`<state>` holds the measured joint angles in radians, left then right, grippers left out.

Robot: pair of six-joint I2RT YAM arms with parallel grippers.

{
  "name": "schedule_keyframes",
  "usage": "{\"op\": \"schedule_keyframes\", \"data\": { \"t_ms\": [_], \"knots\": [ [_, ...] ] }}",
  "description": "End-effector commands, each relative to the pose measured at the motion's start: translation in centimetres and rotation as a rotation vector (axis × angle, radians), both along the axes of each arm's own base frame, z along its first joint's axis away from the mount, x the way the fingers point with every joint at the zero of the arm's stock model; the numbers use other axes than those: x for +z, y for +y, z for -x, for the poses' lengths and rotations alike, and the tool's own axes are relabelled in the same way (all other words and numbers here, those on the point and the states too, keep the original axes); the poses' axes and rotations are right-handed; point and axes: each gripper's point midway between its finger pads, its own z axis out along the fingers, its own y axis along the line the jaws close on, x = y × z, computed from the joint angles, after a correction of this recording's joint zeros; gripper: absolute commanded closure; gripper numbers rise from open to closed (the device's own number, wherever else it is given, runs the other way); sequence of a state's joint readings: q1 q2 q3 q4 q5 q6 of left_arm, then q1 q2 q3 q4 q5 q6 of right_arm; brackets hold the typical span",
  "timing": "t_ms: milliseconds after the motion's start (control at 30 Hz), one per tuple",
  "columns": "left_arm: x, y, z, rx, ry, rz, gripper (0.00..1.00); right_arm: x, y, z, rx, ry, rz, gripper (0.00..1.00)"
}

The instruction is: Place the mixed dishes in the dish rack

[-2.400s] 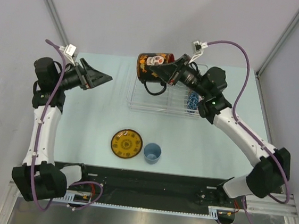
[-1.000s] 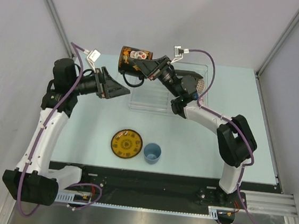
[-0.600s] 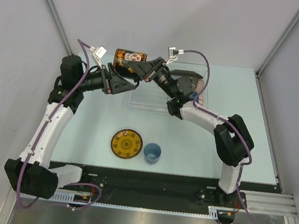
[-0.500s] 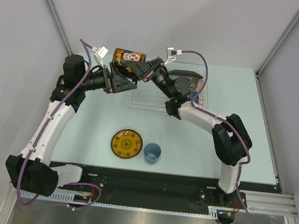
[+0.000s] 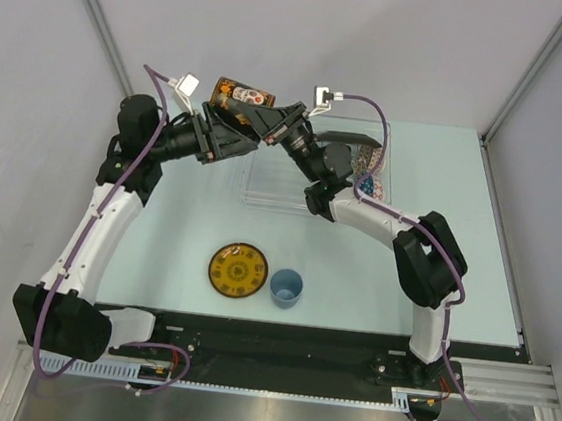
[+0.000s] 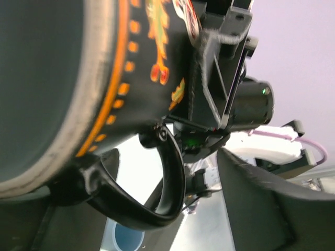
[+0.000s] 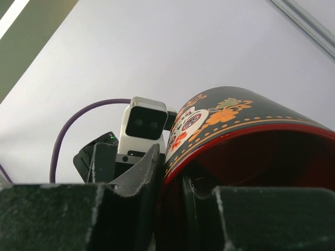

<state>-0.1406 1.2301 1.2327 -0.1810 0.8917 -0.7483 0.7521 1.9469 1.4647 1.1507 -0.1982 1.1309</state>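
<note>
The dark red-lined mug (image 5: 240,99), black with orange flowers and a skull, hangs on its side above the table, left of the dish rack (image 5: 264,184). My right gripper (image 5: 265,120) is shut on its rim (image 7: 235,120), one finger (image 7: 207,209) inside and one finger (image 7: 133,178) outside. My left gripper (image 5: 231,135) stands open round the mug's base end (image 6: 131,78). The black handle (image 6: 175,172) sits between its fingers, with a gap to the right finger (image 6: 261,209). The yellow-brown saucer (image 5: 237,270) and light blue cup (image 5: 286,287) stand on the table near the front.
The rack's right end holds a black square plate (image 5: 354,138), a red-white patterned bowl (image 5: 371,163) and a blue patterned bowl (image 5: 367,186). The two arms meet high over the table's back left. The blue cup (image 6: 125,240) shows below in the left wrist view.
The right arm carried the mug left and up, away from the rack. The left arm swung in to meet it, and its jaws narrowed round the mug's handle end.
</note>
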Motion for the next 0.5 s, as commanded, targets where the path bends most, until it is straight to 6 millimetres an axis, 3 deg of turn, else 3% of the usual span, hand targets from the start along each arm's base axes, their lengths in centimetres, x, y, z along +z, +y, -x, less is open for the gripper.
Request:
{"op": "schedule_keyframes", "data": {
  "t_ms": [0, 167, 267, 367, 467],
  "knots": [
    [3.4, -0.2, -0.6, -0.007, -0.079, 0.066, 0.26, 10.6, -4.4, 11.8, 0.161, -0.362, -0.380, 1.00],
    [4.3, 0.5, -1.8, 0.034, -0.065, 0.079, 0.27, 10.4, -3.1, 13.2, 0.190, -0.352, -0.389, 1.00],
    [4.6, 0.9, -2.4, 0.049, -0.057, 0.087, 0.32, 10.2, -2.5, 13.3, 0.206, -0.331, -0.397, 1.00],
    [4.6, 1.1, -2.7, 0.052, -0.051, 0.092, 0.42, 10.3, -2.2, 13.9, 0.213, -0.342, -0.399, 1.00],
    [4.6, 1.1, -2.7, 0.046, -0.054, 0.103, 0.60, 10.5, -2.1, 13.8, 0.210, -0.345, -0.404, 1.00]
  ]
}}
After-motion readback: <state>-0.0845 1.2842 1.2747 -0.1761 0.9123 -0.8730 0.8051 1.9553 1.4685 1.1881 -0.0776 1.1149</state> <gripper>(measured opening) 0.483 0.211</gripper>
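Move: The mug, pinched by its wall in the right hand, has its middle some 6 cm ahead, 1 cm right and 3 cm above the left hand, its handle hanging towards the open left fingers. From the right hand it lies about 3 cm ahead, 4 cm left and 2 cm up. Below the left hand by some 30 cm are the dish rack, 21 cm ahead and 19 cm right; the yellow plate, 9 cm back, level sideways; and the blue cup, 12 cm back and 13 cm right. The mug's handle is what the left fingers close around: the left hand eases about 2 cm forward and 1 cm left, in under the mug's body, while its gap shrinks from nearly wide open to about half. The right hand keeps its pinch on the mug's wall, rising about 1 cm and turning some 5 degrees. Firm contact by the left fingers can't be made out. ##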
